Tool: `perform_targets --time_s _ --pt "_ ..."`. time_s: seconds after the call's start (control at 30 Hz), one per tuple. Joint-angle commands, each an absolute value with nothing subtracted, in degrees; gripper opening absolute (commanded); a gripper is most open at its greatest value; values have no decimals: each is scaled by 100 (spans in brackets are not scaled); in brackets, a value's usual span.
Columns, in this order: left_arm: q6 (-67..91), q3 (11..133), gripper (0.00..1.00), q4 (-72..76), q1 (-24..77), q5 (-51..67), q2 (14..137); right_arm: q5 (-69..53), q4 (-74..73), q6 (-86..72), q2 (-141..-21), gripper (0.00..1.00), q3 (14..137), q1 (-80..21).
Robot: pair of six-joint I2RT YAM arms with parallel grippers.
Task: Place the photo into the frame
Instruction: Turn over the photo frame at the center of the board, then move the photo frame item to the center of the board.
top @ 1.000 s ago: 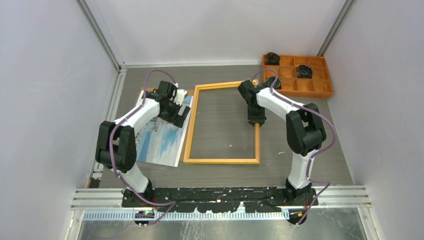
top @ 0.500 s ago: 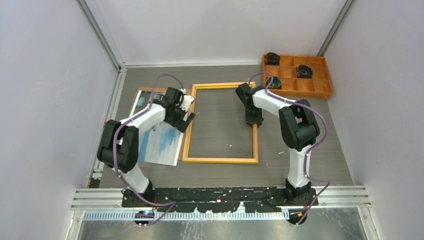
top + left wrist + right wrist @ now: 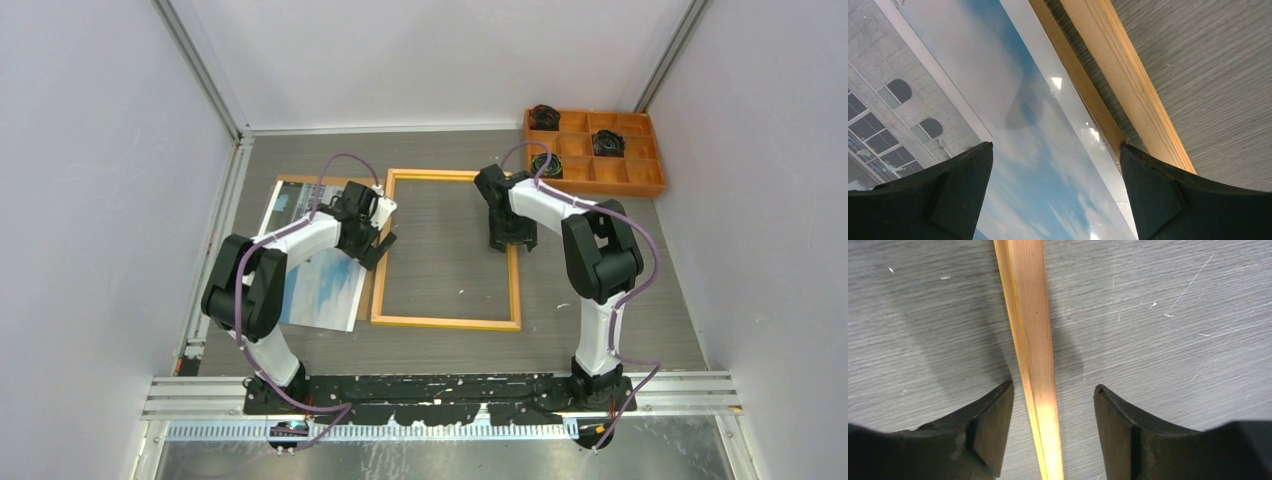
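The frame [image 3: 445, 322] lies flat mid-table with its light wood side up and a thin yellow edge showing. The photo [image 3: 320, 285], blue sky and a white building, lies just left of it. My left gripper [image 3: 378, 238] hovers open over the photo's right edge beside the frame's left bar. In the left wrist view the glossy photo [image 3: 1038, 165] fills the gap of my left gripper [image 3: 1056, 146], with the frame [image 3: 1128, 85] to the right. My right gripper [image 3: 511, 240] stands open astride the frame's right bar [image 3: 1035, 340], and its fingers [image 3: 988, 425] are clear of the wood.
An orange compartment tray [image 3: 640, 188] with dark items stands at the back right. A brown board [image 3: 290, 182] pokes out beneath the photo's far edge, and its brown strip [image 3: 1075, 80] shows between photo and frame. Grey walls close in on both sides.
My right gripper has opened off the frame's right bar. My left gripper has moved down a little over the photo's edge by the frame. The frame shifted slightly.
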State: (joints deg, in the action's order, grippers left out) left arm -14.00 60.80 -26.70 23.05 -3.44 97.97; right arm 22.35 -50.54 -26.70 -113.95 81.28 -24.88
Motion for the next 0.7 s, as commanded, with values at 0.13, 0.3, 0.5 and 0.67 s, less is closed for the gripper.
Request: perform_targets --time_s 0.13,0.3,0.5,0.67 --pt "-1369 6045 100 -2415 2765 -414 9646 1758 -4462 -2930 -9967 78 7783 -2467" --pt "-1286 6306 100 -2525 2887 -509 9767 1299 -4037 -3076 -9075 77 7506 -2469" --pt "-1181 6909 100 -3194 2067 31 9573 1359 -3175 -3062 -8396 98 7448 -2855" --pt "-1189 7490 100 -3835 895 801 9153 262 -2515 -3169 -8810 100 7929 -2893"
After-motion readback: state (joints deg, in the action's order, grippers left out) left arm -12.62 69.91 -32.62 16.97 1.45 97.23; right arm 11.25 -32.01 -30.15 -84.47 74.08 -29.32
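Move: The left hand, low over the photo's right-hand part, has the frame's left bar about 5 cm to its right, level with it in reach and some 2 cm lower; the photo's middle is roughly 7 cm to its left, 3 cm nearer and 3 cm below. The right hand still straddles the frame's right bar, about 1 cm left of it and 2 cm down; the left bar lies some 25 cm to its left, level in reach. The left hand, fingers wide open, sweeps about 3 cm right and slightly back, its right finger shoving the frame's left bar, then backs off left, forward and up over the photo. Meanwhile the right hand opens fully off the right bar and climbs about 17 cm, drifting left over the frame while its fingers swing forward and left by some 40 degrees. ##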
